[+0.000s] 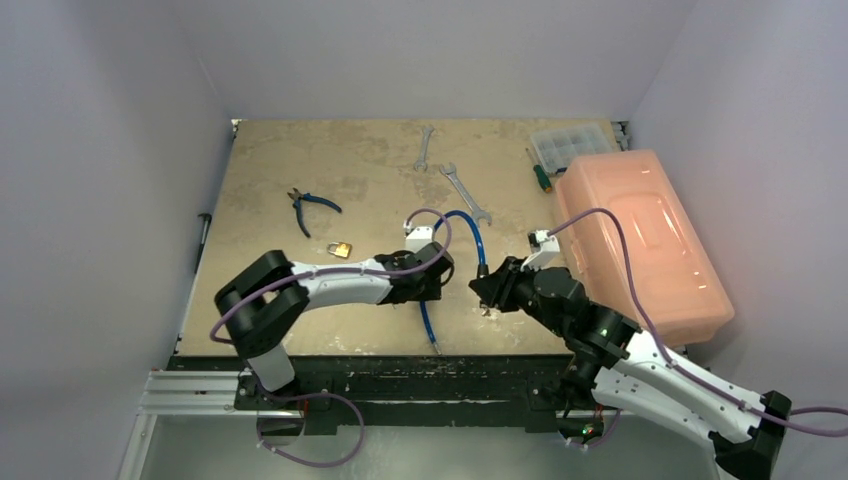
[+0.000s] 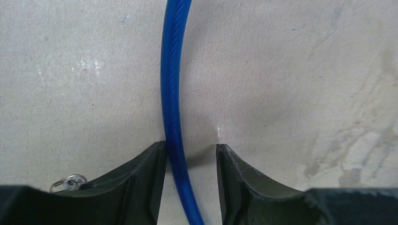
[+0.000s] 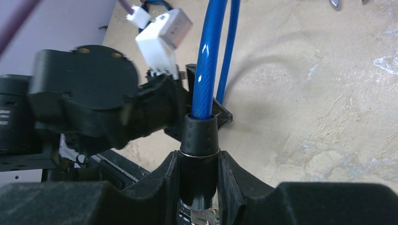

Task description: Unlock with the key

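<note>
A blue cable (image 2: 170, 84) runs between the fingers of my left gripper (image 2: 191, 146). It touches the left finger, and a gap stays on the right side. The jaws are open. Beside that left finger a small silvery ring (image 2: 70, 182) lies on the table. It looks like part of the key, and the rest is hidden. My right gripper (image 3: 199, 154) is shut on the black lock barrel (image 3: 199, 133) at the cable's end. In the top view the two grippers (image 1: 447, 272) (image 1: 485, 290) face each other near the table's front edge.
A small brass padlock (image 1: 341, 249) lies just behind the left arm, with blue-handled pliers (image 1: 305, 205) behind it. Two wrenches (image 1: 465, 192) (image 1: 424, 148) lie at the back. At the right are an orange plastic box (image 1: 640, 240), a clear organiser (image 1: 570, 143) and a green screwdriver (image 1: 540, 172).
</note>
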`<state>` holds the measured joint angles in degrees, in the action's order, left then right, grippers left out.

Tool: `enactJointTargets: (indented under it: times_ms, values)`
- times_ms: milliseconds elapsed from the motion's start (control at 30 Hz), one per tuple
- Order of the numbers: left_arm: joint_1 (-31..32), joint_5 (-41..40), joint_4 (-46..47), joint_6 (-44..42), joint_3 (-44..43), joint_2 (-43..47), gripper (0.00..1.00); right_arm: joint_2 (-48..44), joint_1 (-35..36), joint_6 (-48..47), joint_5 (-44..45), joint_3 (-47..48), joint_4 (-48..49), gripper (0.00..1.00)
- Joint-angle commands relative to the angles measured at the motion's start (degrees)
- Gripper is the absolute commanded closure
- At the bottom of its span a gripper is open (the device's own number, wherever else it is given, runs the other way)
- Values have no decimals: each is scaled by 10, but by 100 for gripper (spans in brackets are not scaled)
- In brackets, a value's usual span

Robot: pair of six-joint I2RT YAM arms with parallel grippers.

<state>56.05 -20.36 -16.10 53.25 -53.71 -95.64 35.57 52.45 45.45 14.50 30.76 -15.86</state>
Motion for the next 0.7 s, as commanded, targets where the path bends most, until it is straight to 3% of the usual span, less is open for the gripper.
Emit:
enactJointTargets:
  times_ms: [0,167,267,500,667]
  values:
    - [23,-65,-62,-7,-61,-54,59,-21,-1,3,15,1,5,100]
    - [32,-91,-90,9,-85,-103,76,-36,-1,3,14,-1,-4,100]
    - [33,-93,-88,12,-86,-115,100,-40,-1,4,10,-3,-5,100]
    - [32,-125,-110,-6,-107,-66,100,-44,-1,2,11,2,4,100]
    - [20,-174,-158,-37,-178,-43,100,-6,-1,-18,10,33,41,100]
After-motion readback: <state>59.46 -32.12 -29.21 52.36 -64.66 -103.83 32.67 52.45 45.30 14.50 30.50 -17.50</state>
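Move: The left hand, half open and pointing steeply down, straddles the blue cable, which runs about 1 cm to its left and 1 cm below. The key lies some 7 cm left, 2 cm back and 2 cm below; the cable's free end about 11 cm back, 2 cm right. The lock head is about 9 cm right, 4 cm back and 16 cm higher, in the right hand. From that hand, the cable's grasp spot is roughly 10 cm left, 4 cm ahead, 17 cm down. Down by about 1.5 cm over the blue cable, the left hand closes its half-open fingers until both pads pinch the cable, its left side rolling up some 15 degrees. Then, with the cable between the pads, it starts back up about 1 cm, easing slightly forward and left. The right hand keeps its grip on the lock head, nearly still. ##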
